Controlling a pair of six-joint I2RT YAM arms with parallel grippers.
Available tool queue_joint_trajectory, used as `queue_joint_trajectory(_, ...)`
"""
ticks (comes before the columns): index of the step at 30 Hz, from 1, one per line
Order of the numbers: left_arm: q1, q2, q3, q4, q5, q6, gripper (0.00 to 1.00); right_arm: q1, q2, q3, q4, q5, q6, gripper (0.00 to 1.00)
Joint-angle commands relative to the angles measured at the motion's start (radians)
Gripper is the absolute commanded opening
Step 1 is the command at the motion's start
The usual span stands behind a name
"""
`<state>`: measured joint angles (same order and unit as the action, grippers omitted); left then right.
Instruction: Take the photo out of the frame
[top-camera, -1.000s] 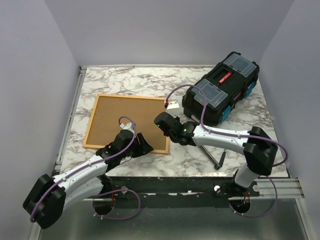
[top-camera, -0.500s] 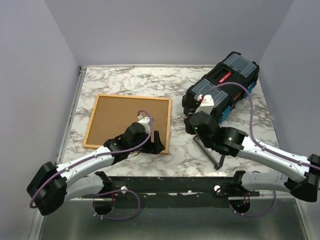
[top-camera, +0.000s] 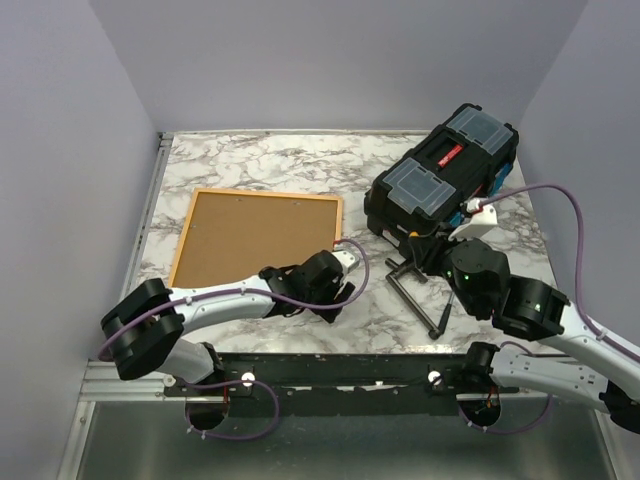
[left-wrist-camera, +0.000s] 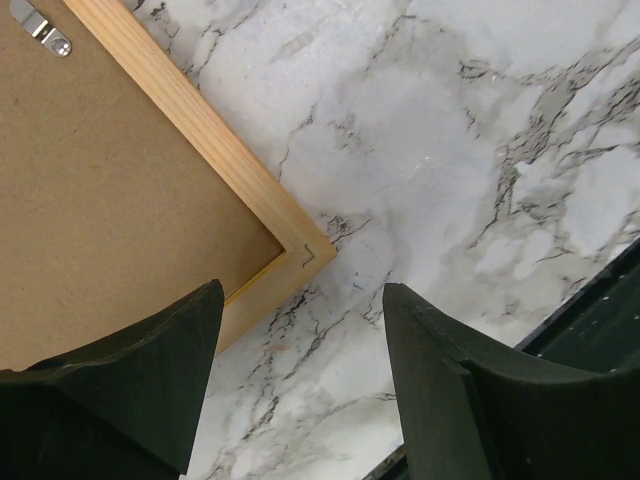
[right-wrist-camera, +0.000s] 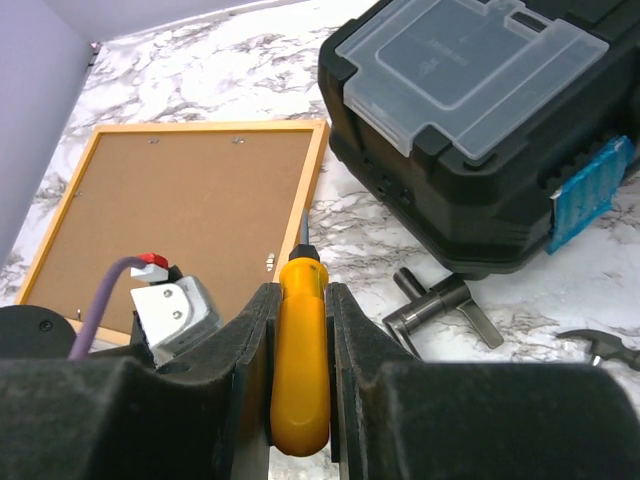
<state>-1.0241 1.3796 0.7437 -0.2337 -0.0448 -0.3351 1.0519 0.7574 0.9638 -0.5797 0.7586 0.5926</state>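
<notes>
The frame (top-camera: 258, 195) lies face down on the marble, its light wood back (left-wrist-camera: 250, 210) up. Inside it only the brown backing board (top-camera: 250, 240) shows; the photo's picture side is hidden. My left gripper (top-camera: 305, 300) hovers over the frame's near right corner, open (left-wrist-camera: 300, 300), nothing between its fingers. My right gripper (top-camera: 425, 250) is off to the right, in front of the toolbox, shut (right-wrist-camera: 300, 300) on a yellow-handled screwdriver (right-wrist-camera: 300, 360) whose shaft points toward the frame's right edge (right-wrist-camera: 312, 170).
A black toolbox (top-camera: 440, 180) with clear lid compartments stands at the back right. A dark metal T-handled tool (top-camera: 415, 290) lies on the marble in front of it. A small metal clip (left-wrist-camera: 40, 28) sits on the backing. The table's near edge is close to the left gripper.
My left arm has swung right to the frame's near right corner and its jaws have opened. My right arm has drawn back to the right, away from the frame, with the screwdriver still held.
</notes>
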Motion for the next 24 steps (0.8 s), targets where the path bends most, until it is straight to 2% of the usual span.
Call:
queue_joint_trajectory(1, -0.030, 0.055, 0.049, -0.043, -0.070, 0.099, 0.65, 0.000, -0.038, -0.011, -0.067, 0.047, 0.006, 0.01)
queue_joint_trajectory(7, -0.072, 0.134, 0.096, -0.066, -0.160, 0.112, 0.57, 0.001, -0.062, -0.020, -0.071, 0.051, 0.016, 0.01)
queue_joint_trajectory(11, -0.079, 0.175, 0.110, -0.058, -0.201, 0.086, 0.41, 0.000, -0.060, -0.019, -0.069, 0.049, 0.018, 0.01)
queue_joint_trajectory(13, -0.090, 0.198, 0.123, -0.066, -0.243, 0.080, 0.37, 0.000, -0.058, -0.017, -0.069, 0.050, 0.018, 0.01)
queue_joint_trajectory(16, -0.111, 0.230, 0.145, -0.074, -0.278, 0.075, 0.33, 0.000, -0.056, -0.017, -0.069, 0.048, 0.016, 0.01)
queue_joint_trajectory(24, -0.136, 0.313, 0.205, -0.108, -0.343, 0.030, 0.30, 0.000, -0.050, -0.019, -0.065, 0.042, 0.023, 0.01)
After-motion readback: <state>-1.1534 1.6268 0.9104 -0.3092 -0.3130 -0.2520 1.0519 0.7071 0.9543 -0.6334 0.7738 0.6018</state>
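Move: The frame lies face down; its near-right corner is just under the open left fingers, about 2 cm ahead, 1 cm to the right and 3 cm below. A metal clip on the right rail sits some 14 cm ahead and 2 cm left of that hand, at a similar depth; the black socket bar lies level with it, about 19 cm to the right. From the screwdriver-holding right hand, the corner is roughly 8 cm back, 14 cm left and 24 cm lower. Onto the frame's near-right corner the left hand sinks nearly 3 cm, easing about 1.5 cm forward and as much right, while the wrist tilts some 20 degrees so the fingers point more steeply down. They close to half their gap, one finger inside the rail and one outside, and pinch the corner. The right hand drifts 1.5 cm right, still holding the screwdriver. ##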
